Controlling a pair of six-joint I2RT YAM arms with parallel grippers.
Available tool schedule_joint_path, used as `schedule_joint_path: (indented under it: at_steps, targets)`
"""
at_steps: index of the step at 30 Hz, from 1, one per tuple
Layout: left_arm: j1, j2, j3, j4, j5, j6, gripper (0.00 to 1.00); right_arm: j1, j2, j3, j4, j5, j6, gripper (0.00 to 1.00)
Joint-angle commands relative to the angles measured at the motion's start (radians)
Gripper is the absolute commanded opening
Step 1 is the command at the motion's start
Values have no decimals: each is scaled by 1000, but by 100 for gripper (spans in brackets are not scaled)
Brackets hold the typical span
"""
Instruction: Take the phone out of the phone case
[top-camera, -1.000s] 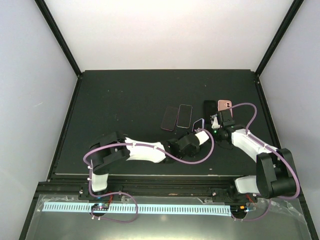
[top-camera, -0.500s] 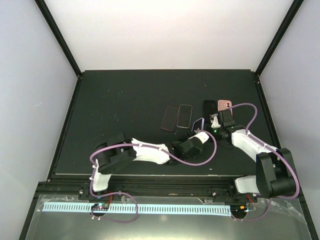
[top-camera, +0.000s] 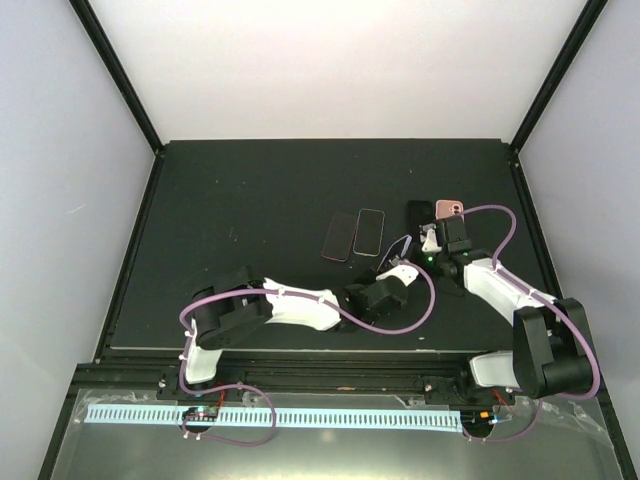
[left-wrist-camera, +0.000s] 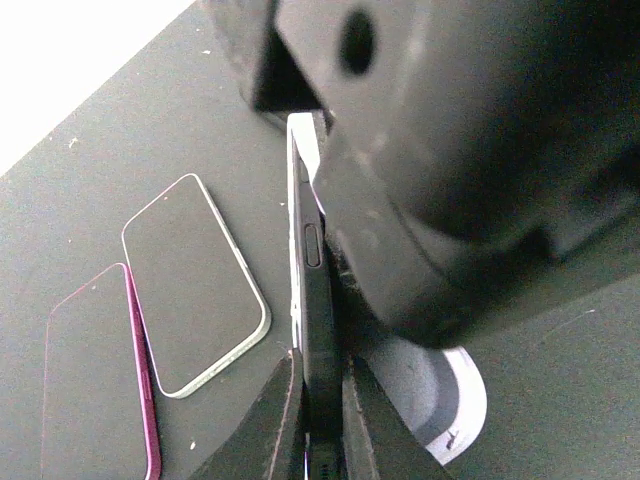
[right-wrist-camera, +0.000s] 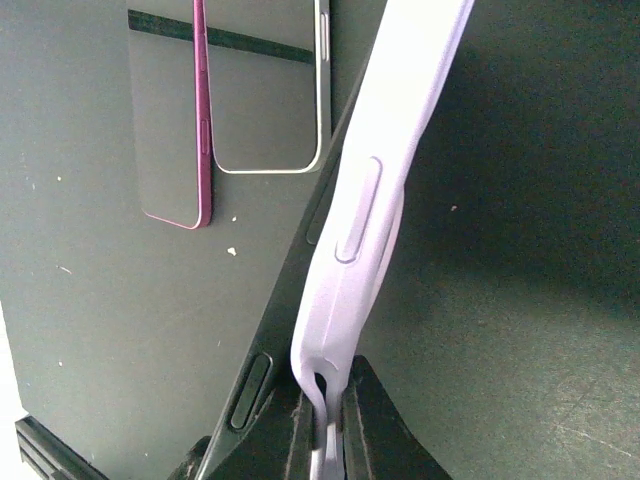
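Observation:
Held upright on its edge between the two arms are a lavender phone case (right-wrist-camera: 390, 180) and a black phone (right-wrist-camera: 300, 300), the case peeled partly away from the phone. My right gripper (right-wrist-camera: 328, 375) is shut on the case's thin rim. My left gripper (left-wrist-camera: 322, 365) is shut on the black phone's edge (left-wrist-camera: 318, 300), with the pale case edge (left-wrist-camera: 297, 200) just beside it. In the top view the two grippers meet at the table's middle right, the left (top-camera: 400, 262) and the right (top-camera: 428, 243).
A magenta-edged phone (top-camera: 340, 236) and a silver-edged phone (top-camera: 369, 231) lie flat side by side left of the grippers. A black slab (top-camera: 420, 213) and a salmon-pink case (top-camera: 450, 208) lie behind the right gripper, near the table's right edge.
My left gripper has moved up to the held phone and closed on its edge. The right gripper has kept its grip on the case and hardly moved.

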Motion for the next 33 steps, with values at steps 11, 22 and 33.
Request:
schedule_joint_path:
  at_steps: [11, 22, 33]
  targets:
    - [31, -102, -2, -15, -40, -44, 1, -6, -60, -5, -13, 75, -100, 1]
    - [30, -274, -63, -11, -35, -69, 1, -7, -158, 12, -25, 119, -109, 1]
    - [27, -521, -276, 41, -106, -22, 2, -168, -259, 23, 37, 80, -259, 1]
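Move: Just ahead of the left hand, which already grips the black phone, the lilac case's middle lies about 4 cm forward and 3 cm right, at nearly its height. On the table some 8 cm below this hand, the silver-edged phone lies 13 cm ahead and 5 cm left, the pink-edged one 12 cm ahead and 14 cm left. From the right hand, already pinching the case, the black phone's middle is about 3 cm ahead and 2 cm left; the black case lies 15 cm ahead, 4 cm right and 7 cm lower. Drawing the phone up and away from the lilac case, the left hand first creeps up a couple of centimetres, nearly pauses, then sweeps up and left, about 12 cm up and 7 cm left in all, its right side rolling up some 15 degrees. The right hand keeps its pinch on the case's edge, rises about 5 cm while tilting its fingers upward, and late on pulls about 5 cm right and slightly forward. ##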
